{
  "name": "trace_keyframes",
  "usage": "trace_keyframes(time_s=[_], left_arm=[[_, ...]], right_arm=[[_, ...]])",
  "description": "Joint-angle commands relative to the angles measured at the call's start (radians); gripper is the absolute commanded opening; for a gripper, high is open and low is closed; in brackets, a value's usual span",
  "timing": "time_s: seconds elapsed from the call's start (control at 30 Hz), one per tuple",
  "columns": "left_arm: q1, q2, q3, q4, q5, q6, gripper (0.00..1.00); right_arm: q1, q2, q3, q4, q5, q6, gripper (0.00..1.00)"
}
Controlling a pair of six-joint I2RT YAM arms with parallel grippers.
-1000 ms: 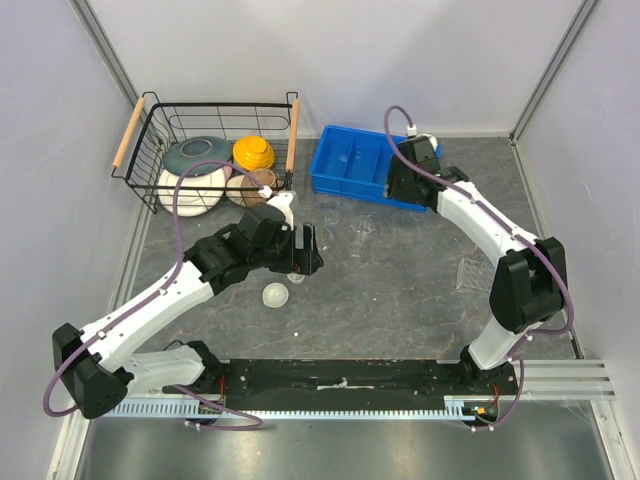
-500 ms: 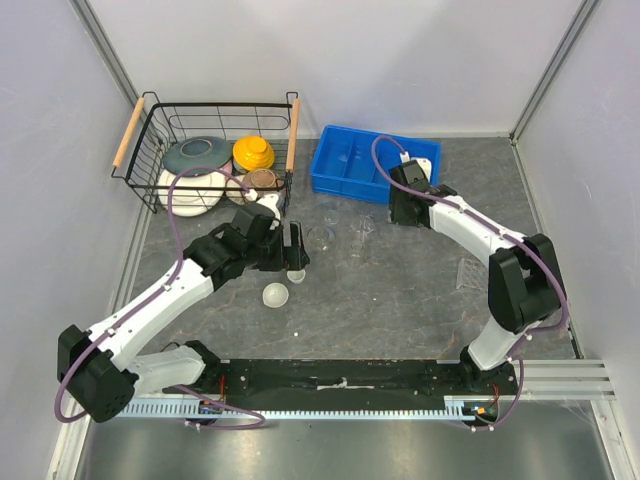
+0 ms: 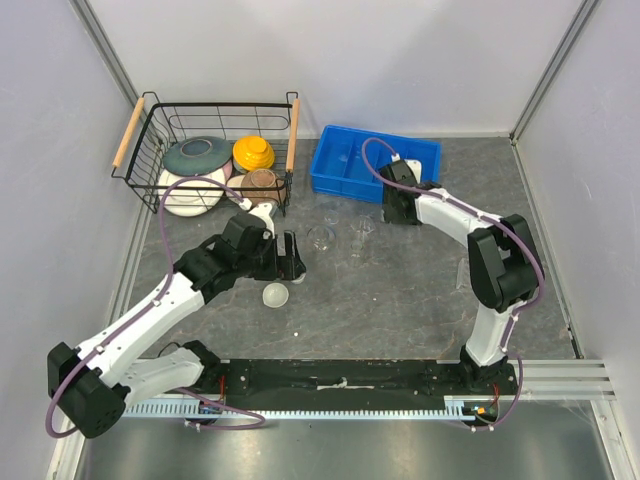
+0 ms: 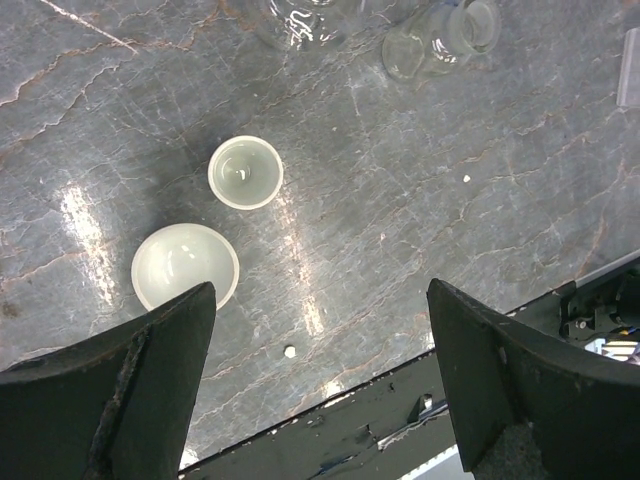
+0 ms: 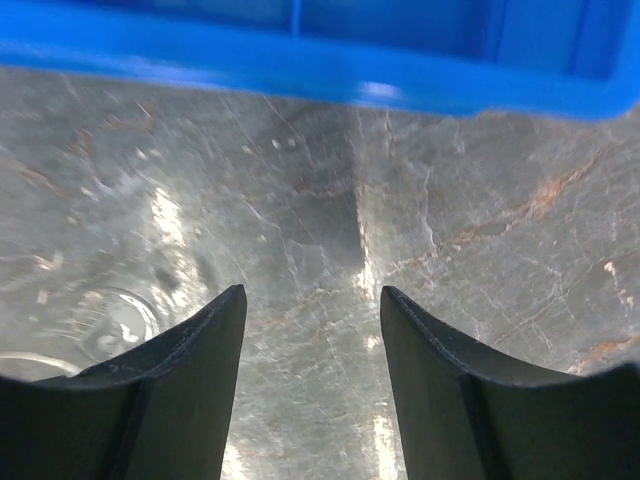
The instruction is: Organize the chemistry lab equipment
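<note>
Two white round bowls lie open side up on the table, a small one [image 4: 245, 172] and a larger one [image 4: 185, 266] [image 3: 275, 294]. My left gripper [image 4: 320, 300] [image 3: 290, 255] hangs open above them with nothing between its fingers. A clear beaker [image 3: 320, 237] [image 4: 300, 20] and a clear flask [image 3: 362, 230] [image 4: 440, 35] stand mid-table. My right gripper [image 5: 313, 295] [image 3: 393, 210] is open and empty, low over bare table just in front of the blue bin [image 5: 320, 45]. Clear glassware [image 5: 110, 325] shows by its left finger. A flat clear rack [image 3: 465, 272] lies at the right.
The blue divided bin [image 3: 350, 165] stands at the back centre. A black wire basket [image 3: 150, 150] with coloured bowls and plates stands at the back left. Small white crumbs [image 4: 289, 351] lie on the table. The black base rail [image 3: 340, 380] runs along the near edge.
My right gripper came down toward the table in front of the blue bin. My left gripper drew back to the left, uncovering the clear beaker.
</note>
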Motion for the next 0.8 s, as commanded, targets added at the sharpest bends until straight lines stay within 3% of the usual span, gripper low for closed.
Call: trace_keyframes(time_s=[0.0, 0.33, 0.77], left_arm=[[0.005, -0.047, -0.007, 0.029, 0.029, -0.025, 0.93], [0.005, -0.048, -0.005, 0.017, 0.034, -0.021, 0.93], [0.005, -0.032, 0.007, 0.010, 0.046, -0.018, 0.93]], right_arm=[[0.001, -0.041, 0.136, -0.003, 0.055, 0.008, 0.64], [-0.025, 0.060, 0.363, -0.064, 0.164, 0.031, 0.65], [-0.110, 0.364, 0.661, -0.064, 0.167, 0.054, 0.64]])
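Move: The blue bin, standing empty, has its middle some 14 cm ahead of the right hand and 5 cm to its left, a few centimetres below the fingertips; its near wall stands between. The glass flask is about 9 cm to this hand's left and 3 cm back, the glass beaker 18 cm left and 4 cm back, and the clear rack 17 cm right and 14 cm back. From the left hand, the bin lies roughly 30 cm ahead and 17 cm right, well below. Over the blue bin's near wall goes the empty right hand: forward about 13 cm in all, climbing some 10 cm on the way, then sinking about 5 cm above the right-hand compartments and drifting slightly right. The fingers stay open while their tips lift and swing clockwise, each by 10 to 15 degrees. ##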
